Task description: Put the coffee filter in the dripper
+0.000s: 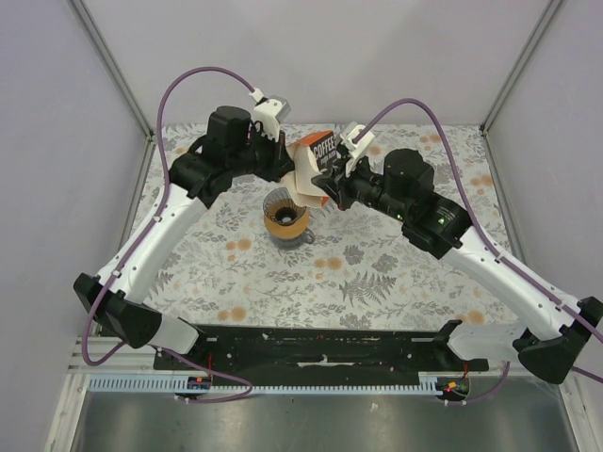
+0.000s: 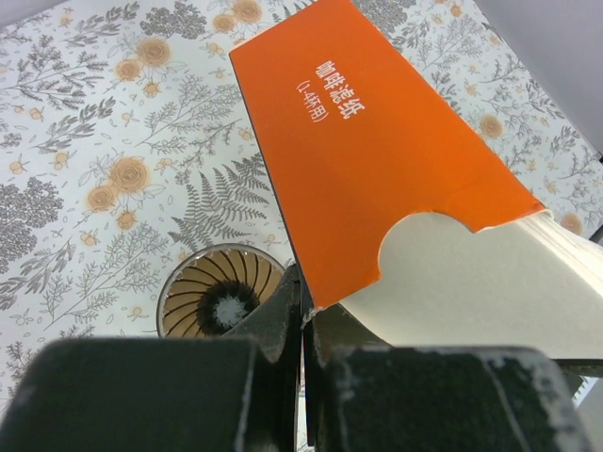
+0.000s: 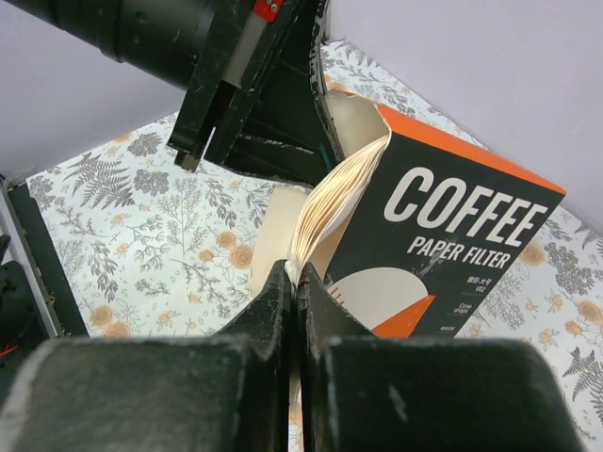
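Above the back middle of the table, the orange-and-black filter packet (image 1: 320,151) hangs between both arms. My left gripper (image 2: 303,306) is shut on the lower corner of its orange back (image 2: 358,141). White coffee filter paper (image 2: 471,273) shows through the packet's notch. In the right wrist view the filters (image 3: 339,198) fan out of the packet's open side. My right gripper (image 3: 300,278) is shut on the edge of the coffee filter sheets. The orange-tan dripper (image 1: 285,217) stands below the packet. Its dark ribbed cone (image 2: 221,292) holds nothing.
A floral cloth (image 1: 377,273) covers the table. Grey walls and metal corner posts (image 1: 113,66) close in the back and sides. A black base plate (image 1: 320,347) runs along the near edge. The dripper rests on a glass handled cup (image 1: 303,235).
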{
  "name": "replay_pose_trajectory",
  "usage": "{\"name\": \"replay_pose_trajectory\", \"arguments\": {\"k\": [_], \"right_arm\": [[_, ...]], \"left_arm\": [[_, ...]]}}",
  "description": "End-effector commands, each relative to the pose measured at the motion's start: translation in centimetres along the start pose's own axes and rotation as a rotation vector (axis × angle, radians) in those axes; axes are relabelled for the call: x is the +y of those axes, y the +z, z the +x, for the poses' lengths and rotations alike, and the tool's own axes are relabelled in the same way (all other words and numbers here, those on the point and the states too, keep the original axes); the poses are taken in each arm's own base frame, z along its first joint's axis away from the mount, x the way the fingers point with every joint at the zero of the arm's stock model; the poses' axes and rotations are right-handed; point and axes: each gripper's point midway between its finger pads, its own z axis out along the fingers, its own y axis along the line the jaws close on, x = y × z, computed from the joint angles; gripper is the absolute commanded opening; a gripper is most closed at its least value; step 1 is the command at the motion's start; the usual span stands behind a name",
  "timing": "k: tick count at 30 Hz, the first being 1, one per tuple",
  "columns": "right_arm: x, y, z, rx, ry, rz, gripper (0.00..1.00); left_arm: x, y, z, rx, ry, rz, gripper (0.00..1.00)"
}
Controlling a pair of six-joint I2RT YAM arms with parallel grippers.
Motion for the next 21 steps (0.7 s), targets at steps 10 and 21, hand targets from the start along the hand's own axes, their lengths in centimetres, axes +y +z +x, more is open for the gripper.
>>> {"name": "replay_pose_trajectory", "arguments": {"k": [10,21], "right_arm": [[1.4,-3.0,-4.5,-0.165,-0.043,-0.076,0.00],[3.0,-5.7,-6.4,-0.248,-0.038,-0.140,0.00]], "left_arm": [[2.1,-2.4,-4.7,-0.130,0.029,-0.118,0.02],[9.4,-5.4,-5.3,-0.144,-0.068,-0.259,0.02]]}}
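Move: Pinched in my right hand is the stack of paper filters, its far end still at the mouth of the box. From that hand the dripper is about 8 cm ahead, 9 cm left and 25 cm below, on the glass jug. The filter box sits around 9 cm ahead and 3 cm left, slightly lower. From my left hand, which pinches the box, the dripper is roughly 3 cm ahead, 3 cm left and 21 cm down. I draw box and paper apart with both hands, fingers kept shut. My right hand lifts the filter stack up and back, about 7 cm in all, tipping its fingers up a little; my left hand, slow at first, swings the box left, forward and up some 8 cm, turning about 15 degrees counter-clockwise. ##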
